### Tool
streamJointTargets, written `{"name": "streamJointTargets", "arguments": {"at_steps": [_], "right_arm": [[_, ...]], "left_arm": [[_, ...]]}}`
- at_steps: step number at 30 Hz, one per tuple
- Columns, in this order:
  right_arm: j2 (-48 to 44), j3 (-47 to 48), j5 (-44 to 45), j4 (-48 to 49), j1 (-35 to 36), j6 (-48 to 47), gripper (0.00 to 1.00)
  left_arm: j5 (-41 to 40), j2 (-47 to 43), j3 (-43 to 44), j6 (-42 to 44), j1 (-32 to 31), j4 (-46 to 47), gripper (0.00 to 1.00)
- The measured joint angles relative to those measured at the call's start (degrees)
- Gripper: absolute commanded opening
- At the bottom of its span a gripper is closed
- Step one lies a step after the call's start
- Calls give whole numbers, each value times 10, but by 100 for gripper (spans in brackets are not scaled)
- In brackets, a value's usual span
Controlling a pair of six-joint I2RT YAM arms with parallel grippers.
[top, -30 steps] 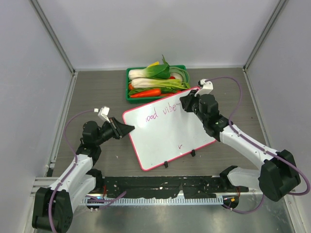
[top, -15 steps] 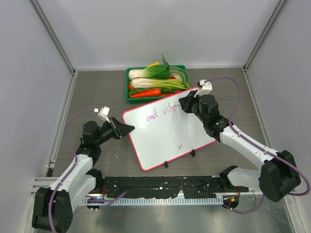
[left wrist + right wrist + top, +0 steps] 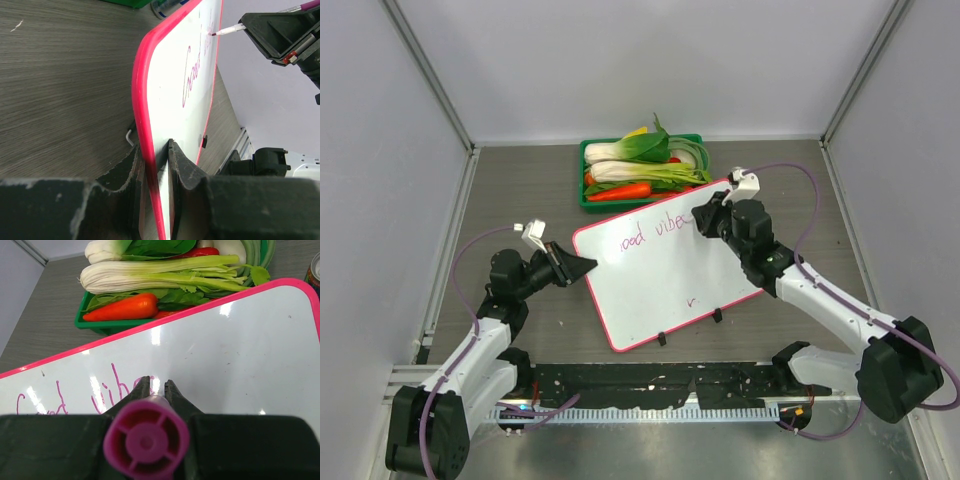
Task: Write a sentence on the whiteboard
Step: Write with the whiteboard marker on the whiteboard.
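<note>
The whiteboard [image 3: 660, 280], glossy white with a pink-red frame, lies tilted on the table. My left gripper [image 3: 582, 266] is shut on its left edge, and the left wrist view shows the red frame [image 3: 142, 100] pinched between the fingers [image 3: 155, 150]. My right gripper [image 3: 698, 215] is shut on a magenta marker [image 3: 146, 440], whose tip [image 3: 227, 31] touches the board's upper part. The sentence [image 3: 645, 233] reads "Good vibe" in magenta, with its last letters just left of the right gripper [image 3: 158, 382].
A green tray [image 3: 584, 175] of vegetables stands just behind the board, and a can [image 3: 315, 270] sits by its right end. Lower on the board there is a small purple tick [image 3: 691, 298]. Two black clips [image 3: 661, 338] sit on the board's near edge. Grey walls enclose the table.
My right gripper with the marker has barely moved. The left arm and the board have not moved.
</note>
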Motion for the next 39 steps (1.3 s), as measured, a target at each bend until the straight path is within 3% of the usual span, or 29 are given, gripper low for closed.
{"name": "streamJointTargets", "arguments": {"at_steps": [26,33,39], "right_arm": [[-32,-30,-48,17,0,22,2],[-116,-30,-46,14,0,26,2],[-141,-30,-39,2,0,25,1]], "left_arm": [[0,0,3,2,0,-6,0],[-3,-5,17,14,-3,-30,20],[-14,-7,38,32,-6,-65,28]]}}
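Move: At the marker nib, on the sloping whiteboard, the half-written s after "vibe" lies about 5 cm ahead, 2 cm left and 2 cm below the right hand, which holds the marker. The word "vibe" is some 4 cm left of the s, level with it. The vegetable basket sits about 16 cm ahead and 10 cm left, the can 14 cm ahead and 11 cm right, both roughly 16 cm lower. From the left hand, the s is about 8 cm ahead, 19 cm right, 4 cm higher. Finishing the tail of the s, the right hand draws the marker nib about 1.5 cm down the slope of the board, back and slightly down, hooking 1 cm left. Then it pulls the marker off the board, quickly up about 7 cm and some 2 cm back, tilting the fingers up around 10 degrees and keeping its grip. The left hand holds the board's left edge until its fingers begin to ease apart at the end. ##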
